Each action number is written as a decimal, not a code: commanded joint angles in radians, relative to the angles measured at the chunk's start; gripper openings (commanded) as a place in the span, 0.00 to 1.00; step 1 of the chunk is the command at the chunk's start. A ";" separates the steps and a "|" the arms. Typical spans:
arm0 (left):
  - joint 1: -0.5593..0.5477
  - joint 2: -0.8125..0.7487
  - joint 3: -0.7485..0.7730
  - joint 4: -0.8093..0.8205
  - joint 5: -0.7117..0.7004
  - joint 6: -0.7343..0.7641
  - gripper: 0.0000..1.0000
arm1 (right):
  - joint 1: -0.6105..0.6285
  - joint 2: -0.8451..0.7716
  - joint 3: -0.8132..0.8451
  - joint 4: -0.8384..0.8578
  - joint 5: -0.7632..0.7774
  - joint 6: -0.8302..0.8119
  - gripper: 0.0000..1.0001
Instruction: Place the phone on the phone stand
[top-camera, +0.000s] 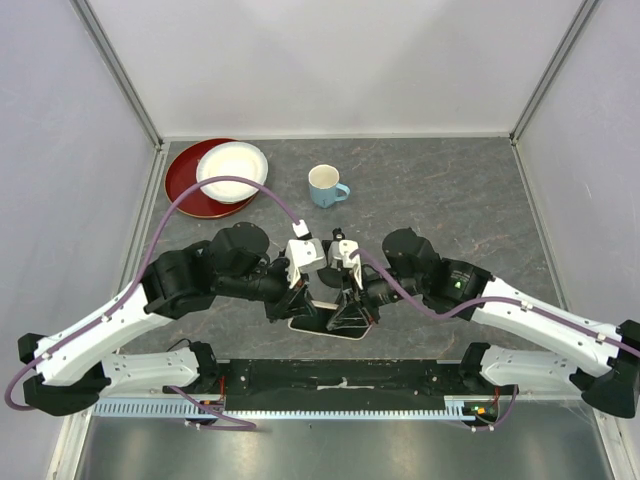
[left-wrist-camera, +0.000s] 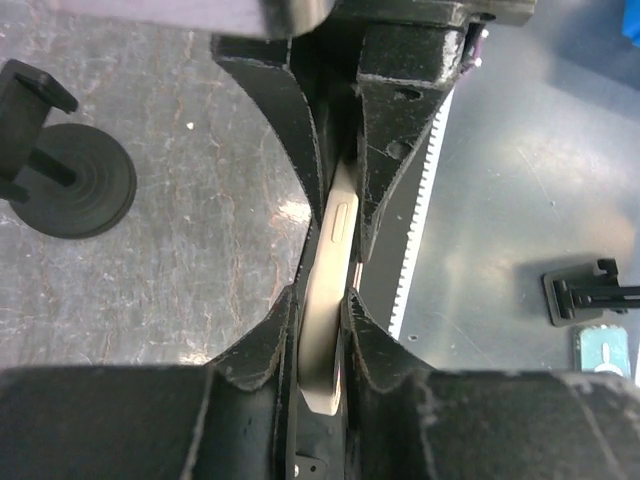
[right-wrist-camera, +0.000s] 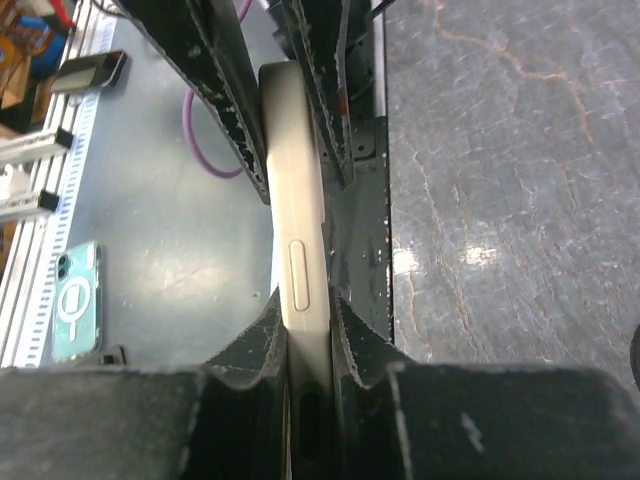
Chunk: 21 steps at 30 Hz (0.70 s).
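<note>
The phone (left-wrist-camera: 335, 255) is pale beige and seen edge-on, held roughly flat between both grippers near the table's front edge. My left gripper (left-wrist-camera: 322, 330) is shut on one end of it. My right gripper (right-wrist-camera: 308, 325) is shut on the other end, where the phone (right-wrist-camera: 298, 230) shows a side button. In the top view both grippers, left (top-camera: 296, 298) and right (top-camera: 350, 303), meet over the phone (top-camera: 322, 322). The phone stand (left-wrist-camera: 78, 180), black with a round disc base, stands on the table to the left in the left wrist view, apart from the phone. It is partly hidden in the top view.
A red plate (top-camera: 190, 185) with a white plate (top-camera: 232, 170) on it sits at the back left. A pale blue mug (top-camera: 325, 185) stands behind the grippers. Below the table's front edge lie another phone in a clear case (right-wrist-camera: 75, 300) and a toothed rail (left-wrist-camera: 420, 200).
</note>
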<state>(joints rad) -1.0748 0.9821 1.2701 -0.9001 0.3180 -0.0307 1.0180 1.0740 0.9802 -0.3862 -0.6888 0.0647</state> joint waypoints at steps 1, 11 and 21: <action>0.038 -0.006 0.055 0.265 -0.190 -0.058 0.12 | 0.014 -0.081 -0.101 0.357 0.188 0.257 0.00; 0.151 -0.129 -0.035 0.481 -0.290 -0.333 0.70 | 0.014 -0.244 -0.267 0.708 0.609 0.497 0.00; 0.157 -0.306 -0.307 0.745 -0.292 -0.518 0.74 | 0.014 -0.281 -0.307 0.872 0.624 0.572 0.00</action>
<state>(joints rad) -0.9249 0.6846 1.0306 -0.3241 0.0158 -0.4393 1.0306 0.8375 0.6796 0.2745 -0.0696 0.5625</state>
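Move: Both hands hold the phone in the air between them, its middle about 4 cm to the left of the right hand point. From the right hand the phone stand is about 21 cm ahead, 3 cm to the left and some 20 cm below; the mug stands some 25 cm beyond the stand and 5 cm farther left. From the left hand the phone's middle lies about 6 cm to the right, slightly lower, and the stand 20 cm ahead, 9 cm right and some 23 cm down. Forward and up together, about 8 cm each, the right hand carries the phone clear of the table, closing the level distance to the stand while its left-pointing fingers swing clockwise some 40 degrees and tip upward, grip kept. The left fingers open wide and let go of the phone's end; that hand goes forward first, then up about 10 cm, its wrist rolling and turning counter-clockwise. ##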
